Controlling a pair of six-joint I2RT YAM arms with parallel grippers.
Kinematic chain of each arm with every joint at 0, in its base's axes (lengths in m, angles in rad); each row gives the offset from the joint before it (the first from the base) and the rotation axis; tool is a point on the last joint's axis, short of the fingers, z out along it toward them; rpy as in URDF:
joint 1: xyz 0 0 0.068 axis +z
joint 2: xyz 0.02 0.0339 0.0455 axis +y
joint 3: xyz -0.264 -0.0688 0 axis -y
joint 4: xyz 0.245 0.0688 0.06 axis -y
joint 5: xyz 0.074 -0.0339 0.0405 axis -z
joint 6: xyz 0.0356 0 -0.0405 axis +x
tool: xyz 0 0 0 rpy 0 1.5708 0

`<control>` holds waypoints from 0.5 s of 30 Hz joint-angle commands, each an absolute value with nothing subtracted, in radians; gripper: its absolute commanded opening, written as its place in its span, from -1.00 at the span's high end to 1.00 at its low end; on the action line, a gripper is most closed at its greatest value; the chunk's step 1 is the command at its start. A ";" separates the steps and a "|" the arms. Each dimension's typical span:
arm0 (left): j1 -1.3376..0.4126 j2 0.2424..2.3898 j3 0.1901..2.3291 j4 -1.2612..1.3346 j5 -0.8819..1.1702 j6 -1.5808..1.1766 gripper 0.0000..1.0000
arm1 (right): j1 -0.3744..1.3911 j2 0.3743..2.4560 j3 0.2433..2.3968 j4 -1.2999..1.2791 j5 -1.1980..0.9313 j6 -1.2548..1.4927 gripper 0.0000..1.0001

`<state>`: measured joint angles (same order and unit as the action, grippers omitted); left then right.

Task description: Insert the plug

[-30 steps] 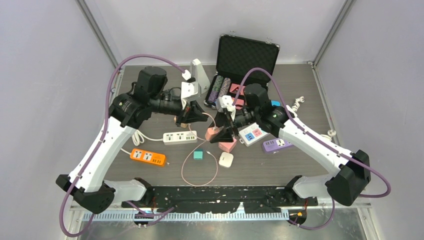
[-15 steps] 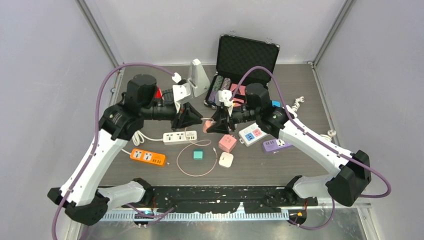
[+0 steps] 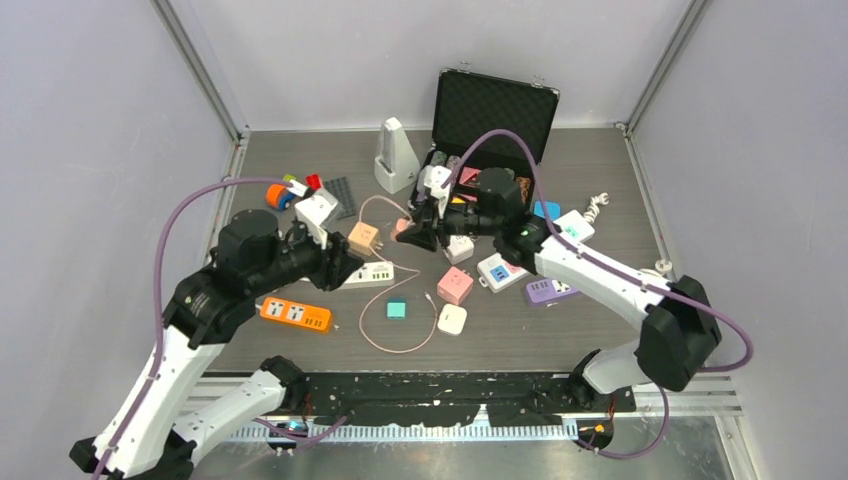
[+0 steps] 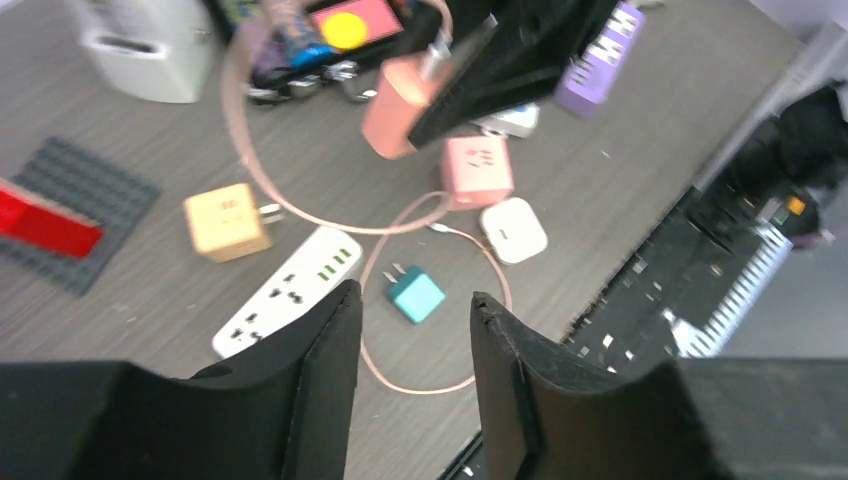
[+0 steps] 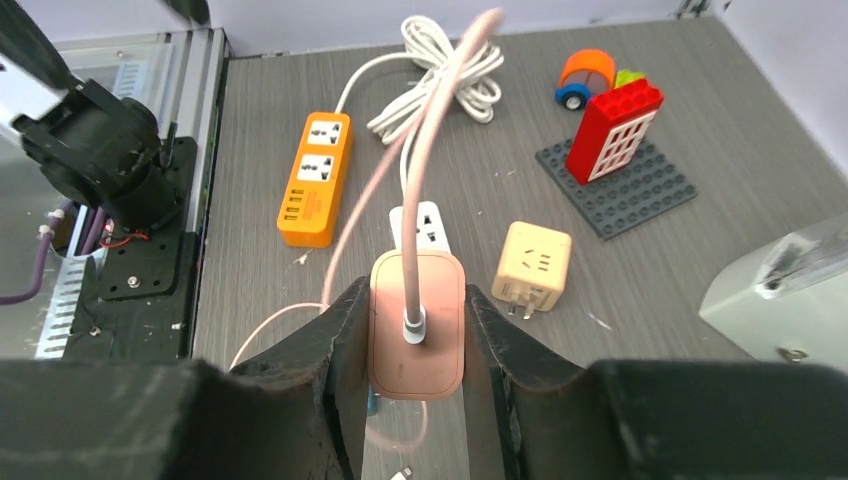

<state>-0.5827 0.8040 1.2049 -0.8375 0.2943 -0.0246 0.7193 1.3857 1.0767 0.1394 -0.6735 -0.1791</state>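
Note:
My right gripper [image 3: 412, 236] is shut on a pink charger plug [image 3: 402, 228] and holds it above the table, just right of the white power strip [image 3: 366, 273]. In the right wrist view the charger [image 5: 417, 335] sits between both fingers, its pink cable [image 5: 430, 150] rising from it, with the strip [image 5: 424, 226] below. My left gripper [image 3: 343, 268] is open and empty by the strip's left end. In the left wrist view [image 4: 412, 296] it hovers over the strip [image 4: 290, 290] and a teal plug [image 4: 415, 295]; the pink charger [image 4: 398, 95] shows at the top.
A beige cube adapter [image 3: 362, 238] lies beside the strip. An orange strip [image 3: 295, 314], teal plug [image 3: 396, 310], pink cube [image 3: 455, 285], white cube [image 3: 452, 319], purple strip [image 3: 553, 291] and a pink cable loop [image 3: 400, 345] lie nearby. An open black case [image 3: 495, 110] stands at the back.
My left arm has pulled back toward the near left, uncovering the beige adapter. My right gripper has carried the pink charger to the far left.

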 commanded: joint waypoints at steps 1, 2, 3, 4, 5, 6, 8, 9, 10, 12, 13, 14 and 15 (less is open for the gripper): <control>-0.587 0.741 1.216 -0.820 -0.005 -0.166 0.09 | 0.760 1.480 1.128 0.237 -0.633 -0.172 0.89; -0.587 0.725 1.215 -0.819 -0.053 -0.189 0.08 | 0.776 1.496 1.143 0.238 -0.622 -0.181 0.89; -0.586 0.711 1.213 -0.814 -0.098 -0.224 0.07 | 0.786 1.532 1.152 0.238 -0.615 -0.185 0.89; -0.587 0.693 1.209 -0.814 -0.130 -0.236 0.04 | 0.803 1.550 1.170 0.239 -0.601 -0.196 0.89; -0.586 0.666 1.207 -0.816 -0.161 -0.239 -0.03 | 0.811 1.590 1.191 0.239 -0.593 -0.204 0.89; -0.586 0.644 1.204 -0.815 -0.189 -0.242 -0.10 | 0.826 1.632 1.202 0.239 -0.584 -0.207 0.89; -0.586 0.601 1.200 -0.809 -0.228 -0.241 -0.20 | 0.848 1.690 1.238 0.243 -0.576 -0.216 0.89; -0.587 0.580 1.198 -0.804 -0.232 -0.241 -0.27 | 0.862 1.710 1.263 0.245 -0.575 -0.228 0.89; -0.586 0.559 1.196 -0.797 -0.233 -0.239 -0.32 | 0.868 1.748 1.276 0.246 -0.571 -0.237 0.89; -0.586 0.524 1.192 -0.783 -0.227 -0.239 -0.38 | 0.889 1.812 1.323 0.238 -0.571 -0.262 0.89; -0.587 0.509 1.192 -0.776 -0.225 -0.241 -0.40 | 0.895 1.832 1.358 0.233 -0.578 -0.276 0.89; -0.586 0.500 1.191 -0.772 -0.223 -0.243 -0.41 | 0.897 1.872 1.375 0.231 -0.583 -0.280 0.89; -0.586 0.491 1.189 -0.766 -0.221 -0.243 -0.41 | 0.900 1.892 1.412 0.226 -0.596 -0.284 0.89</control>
<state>-0.5827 0.5148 1.1980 -0.8246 -0.1837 -0.2253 0.8822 1.8317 1.2934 0.1730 -0.5861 -0.2333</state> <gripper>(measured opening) 0.698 0.374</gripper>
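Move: The pink plug is already in the right gripper. The white power strip lies about 10 cm to that hand's left, level with it and roughly 18 cm below. The tan plug sits some 8 cm beyond the strip's middle, and the teal plug on the table is about 8 cm back and 2 cm left of the right hand. From the empty left hand, the strip is around 13 cm ahead and 23 cm down. Carry the pink plug with the right gripper left and down in equal parts, about 10 cm each, towards the white power strip, tipping the fingers some 10 degrees further down and keeping the grip. Meanwhile clear the empty left gripper off to the left and up, about 11 cm, turning it some 30 degrees counter-clockwise and opening its fingers wider. ##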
